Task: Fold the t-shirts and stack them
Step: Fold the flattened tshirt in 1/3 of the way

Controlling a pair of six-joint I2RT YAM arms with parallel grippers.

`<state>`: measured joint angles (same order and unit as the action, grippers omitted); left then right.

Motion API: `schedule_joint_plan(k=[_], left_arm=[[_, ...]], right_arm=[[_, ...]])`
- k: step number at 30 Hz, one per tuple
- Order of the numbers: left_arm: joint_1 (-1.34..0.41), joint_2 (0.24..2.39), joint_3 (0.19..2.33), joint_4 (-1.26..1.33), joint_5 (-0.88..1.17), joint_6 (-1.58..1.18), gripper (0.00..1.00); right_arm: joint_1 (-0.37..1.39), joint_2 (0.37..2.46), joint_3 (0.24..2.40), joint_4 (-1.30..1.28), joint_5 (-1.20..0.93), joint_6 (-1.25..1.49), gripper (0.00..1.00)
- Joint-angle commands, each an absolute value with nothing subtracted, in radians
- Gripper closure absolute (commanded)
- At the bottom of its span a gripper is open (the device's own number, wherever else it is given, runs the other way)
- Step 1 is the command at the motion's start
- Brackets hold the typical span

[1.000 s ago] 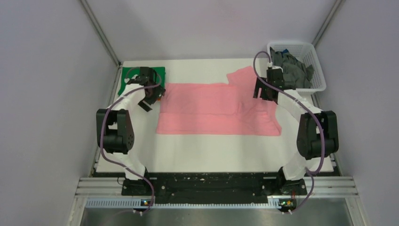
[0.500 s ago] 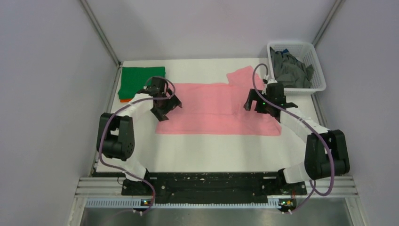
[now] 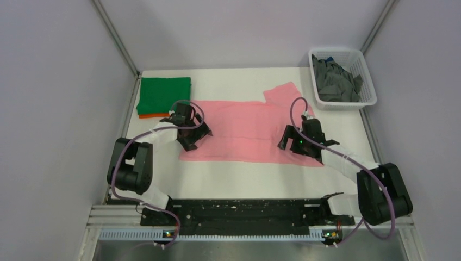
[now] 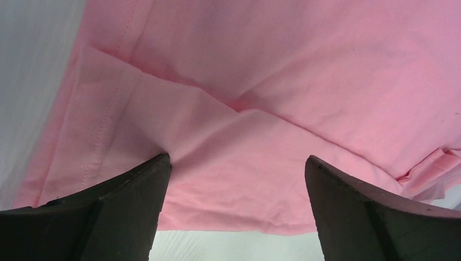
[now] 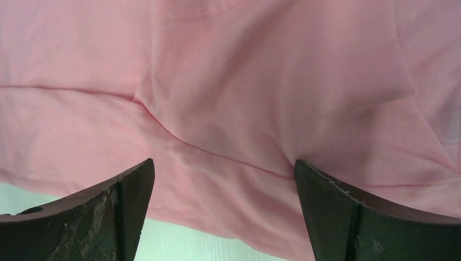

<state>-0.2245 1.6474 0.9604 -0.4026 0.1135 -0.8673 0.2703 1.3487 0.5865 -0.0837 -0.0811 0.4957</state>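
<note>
A light pink t-shirt lies spread across the middle of the white table, one sleeve pointing to the back right. It fills the left wrist view and the right wrist view. My left gripper is open, low over the shirt's near left corner. My right gripper is open, low over the shirt's near right part. Both straddle cloth close to the near hem. A folded green t-shirt lies on an orange one at the back left. Dark grey t-shirts fill the basket.
A white plastic lattice basket stands at the back right corner. Grey walls close in the table on the left, right and back. A bare strip of white table lies between the shirt's near hem and the arm bases.
Both arms have swung from the shirt's far corners toward me, down to its near edge. The near edge of the pink shirt has shifted slightly and the far right sleeve is uncovered.
</note>
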Motion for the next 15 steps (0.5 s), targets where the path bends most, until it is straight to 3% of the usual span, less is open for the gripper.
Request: schedule_joint_plan(k=[1,8,15], left_arm=[[-0.262,1.528,0.768,-0.464,0.070,-0.898,0.01],[-0.352,1.300,0.562,-0.519,0.021,-0.996,0.01],[-0.422,1.134,0.485,-0.624,-0.034,-1.088,0.01]], right_arm=[[0.314,1.185,0.467,-0.323,-0.017,0.597,0.01],[0.337,0.851,0.348,-0.505,-0.047,0.716,0.01],[0.358,0.747,0.363,-0.601,-0.037,0.768,0.01]])
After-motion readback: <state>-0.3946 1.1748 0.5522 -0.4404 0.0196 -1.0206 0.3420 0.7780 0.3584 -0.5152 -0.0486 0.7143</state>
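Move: The pink t-shirt, its near third already folded over, lies right under both open grippers. Its middle is some 22 cm right and 5 cm ahead of the left hand, about 17 cm left and 7 cm ahead of the right. The table's near edge runs straight back from them, about 25 cm from the left hand and 22 cm from the right. The green folded stack sits roughly 21 cm ahead and 17 cm left of the left hand. Fingertips of both wide-open grippers keep pressing down on the folded t-shirt and drag the cloth straight back about 12 cm towards the table's near edge, staying level and side by side, quick at first and then slowing. The left wrist holds its angle; the right tips its fingers some 10 degrees steeper. ##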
